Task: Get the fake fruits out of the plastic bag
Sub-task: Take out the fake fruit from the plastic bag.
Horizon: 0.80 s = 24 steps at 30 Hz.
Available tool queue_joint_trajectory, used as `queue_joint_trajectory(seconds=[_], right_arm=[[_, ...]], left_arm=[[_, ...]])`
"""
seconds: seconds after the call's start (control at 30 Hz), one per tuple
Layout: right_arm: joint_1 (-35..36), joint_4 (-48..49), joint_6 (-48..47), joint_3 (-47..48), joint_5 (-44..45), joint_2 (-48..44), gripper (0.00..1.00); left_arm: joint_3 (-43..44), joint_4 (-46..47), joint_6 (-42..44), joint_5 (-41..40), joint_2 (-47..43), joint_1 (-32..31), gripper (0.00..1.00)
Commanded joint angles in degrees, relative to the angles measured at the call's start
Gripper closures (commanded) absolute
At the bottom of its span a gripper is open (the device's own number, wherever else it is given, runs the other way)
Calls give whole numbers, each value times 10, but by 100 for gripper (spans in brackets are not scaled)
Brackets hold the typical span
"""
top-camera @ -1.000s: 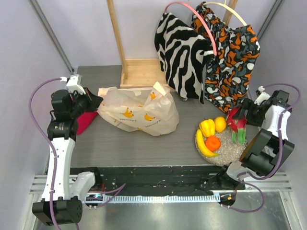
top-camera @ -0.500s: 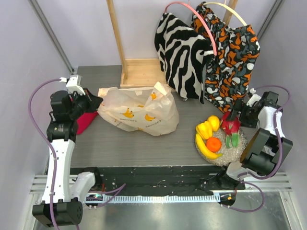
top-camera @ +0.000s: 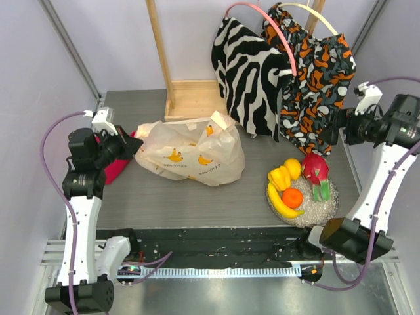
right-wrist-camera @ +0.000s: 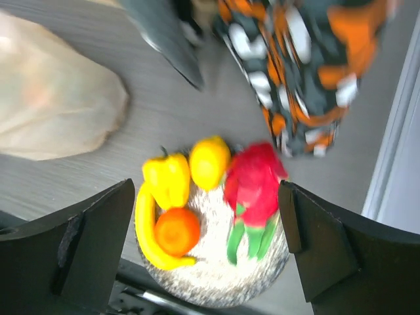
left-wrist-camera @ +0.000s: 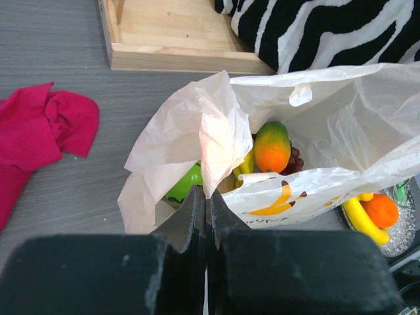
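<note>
The cream plastic bag (top-camera: 190, 152) printed with bananas lies at the table's left middle. My left gripper (top-camera: 131, 146) is shut on the bag's rim (left-wrist-camera: 216, 141) and holds its mouth open. Inside show an orange-green fruit (left-wrist-camera: 272, 146), a green fruit (left-wrist-camera: 184, 187), a bit of yellow banana (left-wrist-camera: 246, 164) and dark grapes (left-wrist-camera: 294, 159). My right gripper (top-camera: 342, 128) is open and empty, raised above the glittery plate (top-camera: 326, 206). On the plate lie a yellow pepper (right-wrist-camera: 167, 178), a lemon (right-wrist-camera: 209, 161), an orange (right-wrist-camera: 176, 231), a banana (right-wrist-camera: 146, 230) and a red dragon fruit (right-wrist-camera: 254, 184).
A red cloth (top-camera: 117, 165) lies left of the bag, under my left gripper; it also shows in the left wrist view (left-wrist-camera: 39, 128). A wooden stand (top-camera: 190, 98) is behind the bag. Zebra-print (top-camera: 252, 72) and orange-patterned (top-camera: 318, 79) bags hang at the back right.
My right gripper has let go of the red dragon fruit, which now lies on the plate, and has risen away toward the back right. My left gripper still holds the bag.
</note>
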Motion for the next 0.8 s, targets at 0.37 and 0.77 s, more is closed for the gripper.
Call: queue_joint_trajectory(seconds=[0.37, 0.77], right_arm=[[591, 164, 115, 203, 46, 97, 31], [767, 433, 86, 134, 165, 271, 53]], left_arm=[[63, -181, 111, 43, -7, 2, 100], [65, -145, 25, 61, -11, 14, 100]])
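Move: The fruits still in the bag lie roughly 44 cm to the right hand's left, 7 cm ahead and 22 cm below. Near its starting place, the dragon fruit is almost beneath, about 3 cm right and 21 cm down; the lemon is some 7 cm left, level fore-and-aft; the plate's middle is 2 cm left and 8 cm back. From the left hand, the bagged fruits lie about 18 cm right, 7 cm ahead and 22 cm below. Still pinching the plastic bag's rim, the left hand draws it back about 4 cm and slightly down. The right hand rises some 10 cm and sweeps about 45 cm left from above the plate to over the bag, dipping a little at the end; it swings counter-clockwise about 60 degrees until its fingers point mostly left and less steeply down, while they narrow from wide open to half open. ##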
